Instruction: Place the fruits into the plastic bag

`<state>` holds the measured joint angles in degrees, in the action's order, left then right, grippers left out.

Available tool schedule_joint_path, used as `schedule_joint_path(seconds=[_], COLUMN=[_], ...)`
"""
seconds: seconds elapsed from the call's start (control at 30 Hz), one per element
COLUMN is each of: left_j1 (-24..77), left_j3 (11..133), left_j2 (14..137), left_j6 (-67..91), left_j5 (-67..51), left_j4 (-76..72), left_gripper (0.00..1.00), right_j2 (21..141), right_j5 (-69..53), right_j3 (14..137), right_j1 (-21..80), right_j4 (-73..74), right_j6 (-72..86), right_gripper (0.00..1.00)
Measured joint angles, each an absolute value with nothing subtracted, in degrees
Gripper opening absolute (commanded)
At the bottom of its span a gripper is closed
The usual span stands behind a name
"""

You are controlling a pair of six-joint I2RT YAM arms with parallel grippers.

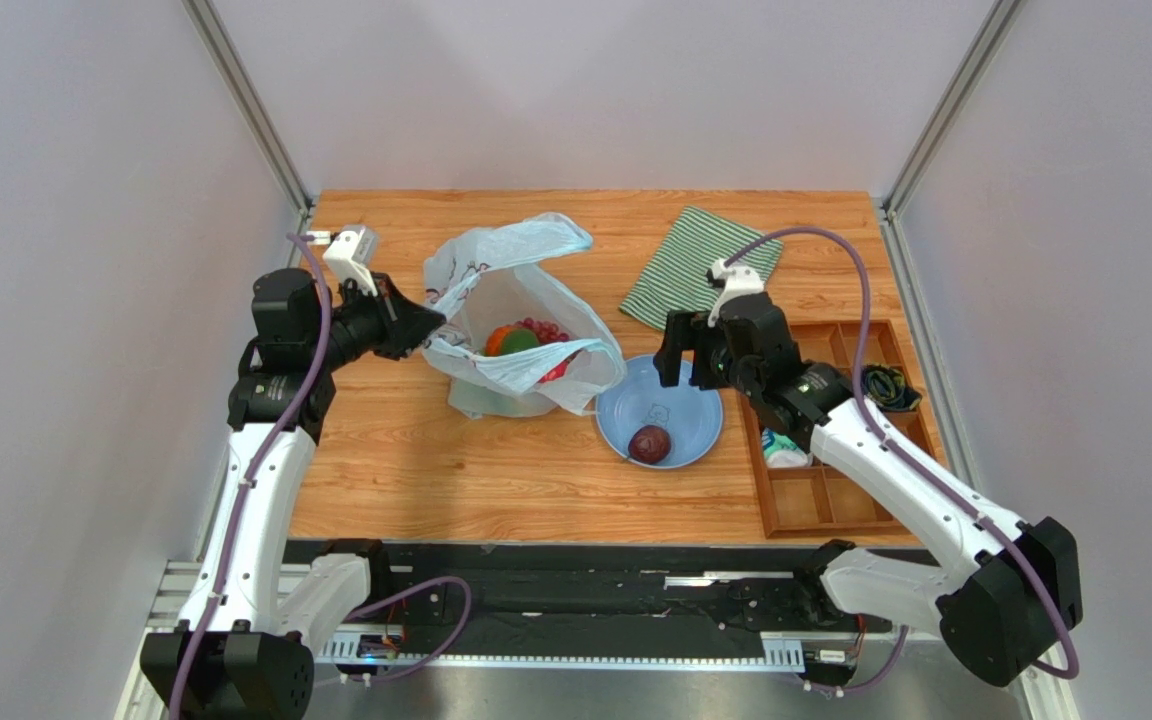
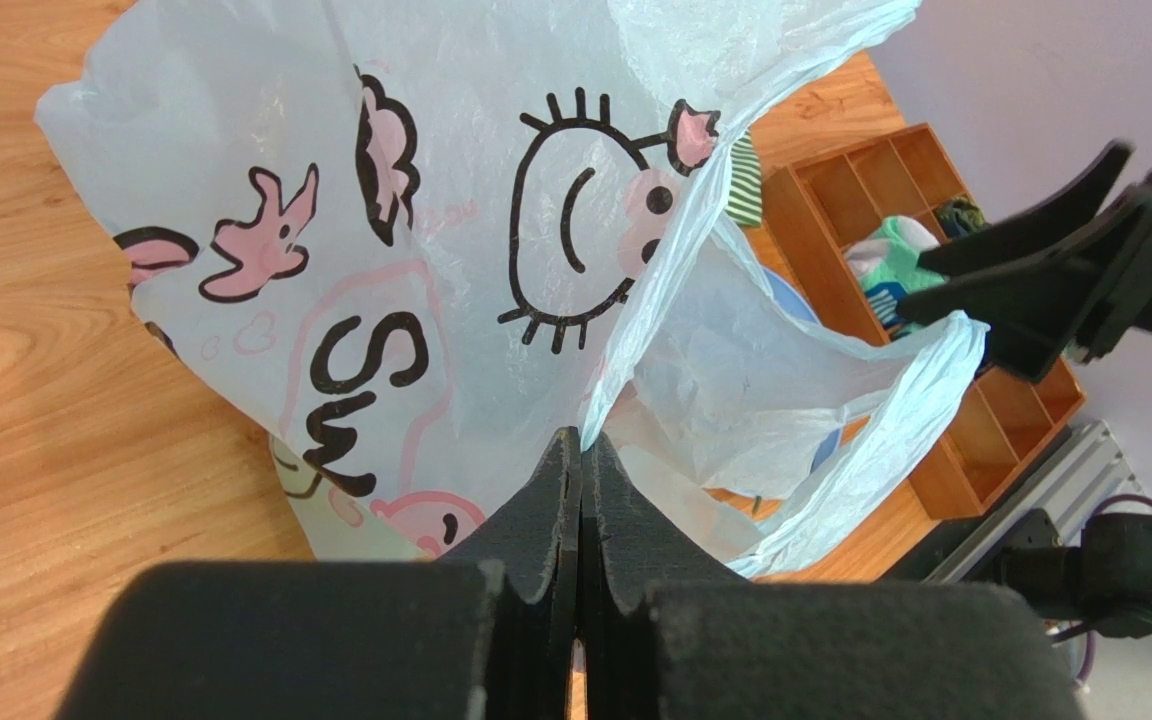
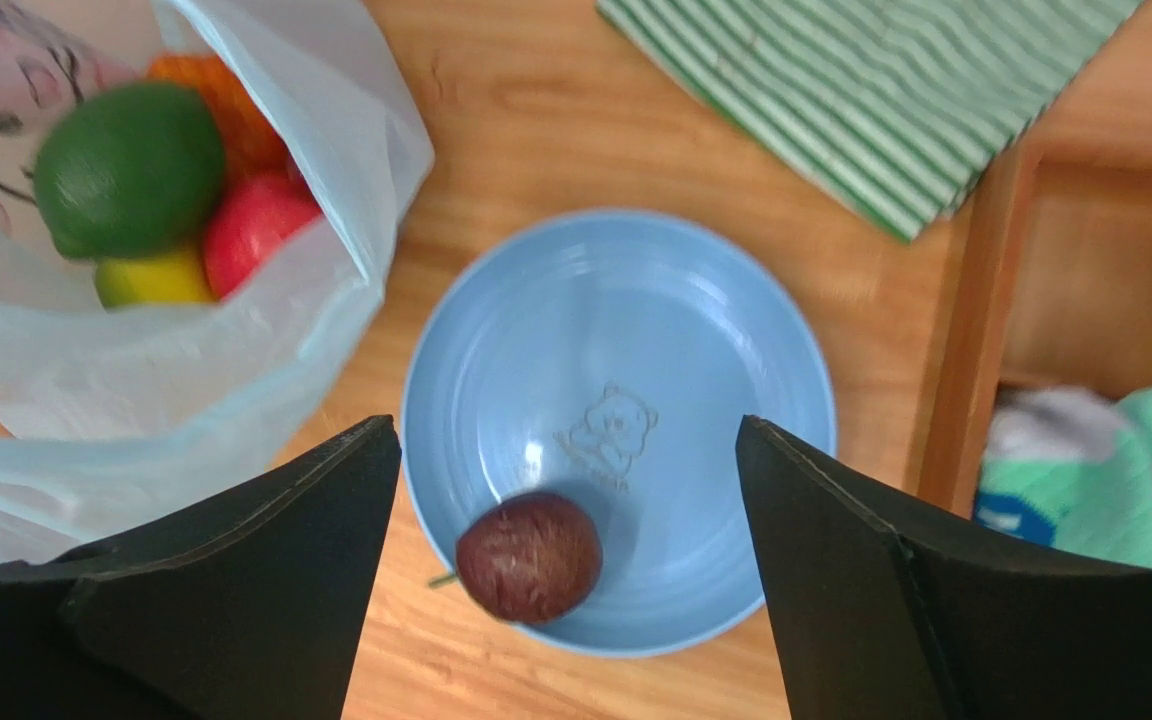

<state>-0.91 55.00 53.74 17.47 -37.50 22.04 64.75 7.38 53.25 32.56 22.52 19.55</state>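
Note:
The pale plastic bag (image 1: 515,323) with pink cartoon prints (image 2: 432,255) stands open at the table's middle. My left gripper (image 1: 425,323) is shut on its left rim, the film pinched between the black fingertips (image 2: 582,438). Inside the bag lie a green fruit (image 3: 129,168), an orange one (image 3: 222,105), a red one (image 3: 259,225) and a yellow-green one (image 3: 154,278). A dark purple fruit (image 3: 531,557) sits alone on the blue plate (image 3: 657,315), right of the bag (image 3: 162,375). My right gripper (image 3: 567,435) hangs open above the plate (image 1: 695,405), holding nothing.
A green striped cloth (image 1: 695,258) lies behind the plate. A wooden compartment tray (image 1: 838,450) with small items stands at the right edge, close to my right arm. The aluminium frame posts rise at both back corners.

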Motion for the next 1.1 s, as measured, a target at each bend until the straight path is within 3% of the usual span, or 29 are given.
schedule_joint_path(seconds=[0.43, 0.9, 1.0, 1.03, 1.1], left_j1=[-0.91, -0.91, -0.91, -0.91, -0.91], left_j3=[55.00, 55.00, 55.00, 55.00, 55.00], left_j2=[53.69, 53.54, 53.54, 53.54, 53.54], left_j6=[17.47, 17.47, 17.50, 17.47, 17.47], left_j5=[-37.50, -37.50, -37.50, -37.50, -37.50], left_j4=[22.02, 22.02, 22.02, 22.00, 22.02], left_gripper=[0.00, 0.00, 0.00, 0.00, 0.00], right_j2=[74.65, 82.28, 83.77, 84.14, 84.42], right_j5=[-1.61, -1.39, -1.43, -1.41, -1.48], right_j3=[46.15, 46.11, 46.11, 46.11, 46.11], right_j1=[36.73, 38.37, 38.63, 38.74, 38.89], right_j4=[23.05, 22.61, 22.37, 22.33, 22.15], right_j6=[29.06, 31.51, 31.73, 31.73, 31.73], right_gripper=[0.81, 0.79, 0.70, 0.61, 0.54])
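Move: The dark fruit on the blue plate lies about 16 cm below the right gripper, some 6 cm back and 4 cm to its left. The plate's middle is level with this gripper and 3 cm left, about 18 cm down; the bag's fruit-filled mouth is roughly 8 cm ahead and 22 cm left, the striped cloth 17 cm ahead and 4 cm right. From the left gripper, still holding the bag, the dark fruit is some 26 cm right, 8 cm back, 24 cm down. Bring the open right gripper down about 15 cm to the dark fruit, drawing back some 6 cm and easing left on the way, and tip the fingers about 30 degrees steeper. Finish nearly straight down with one finger either side of the fruit, then start closing until both tips meet its flanks. ##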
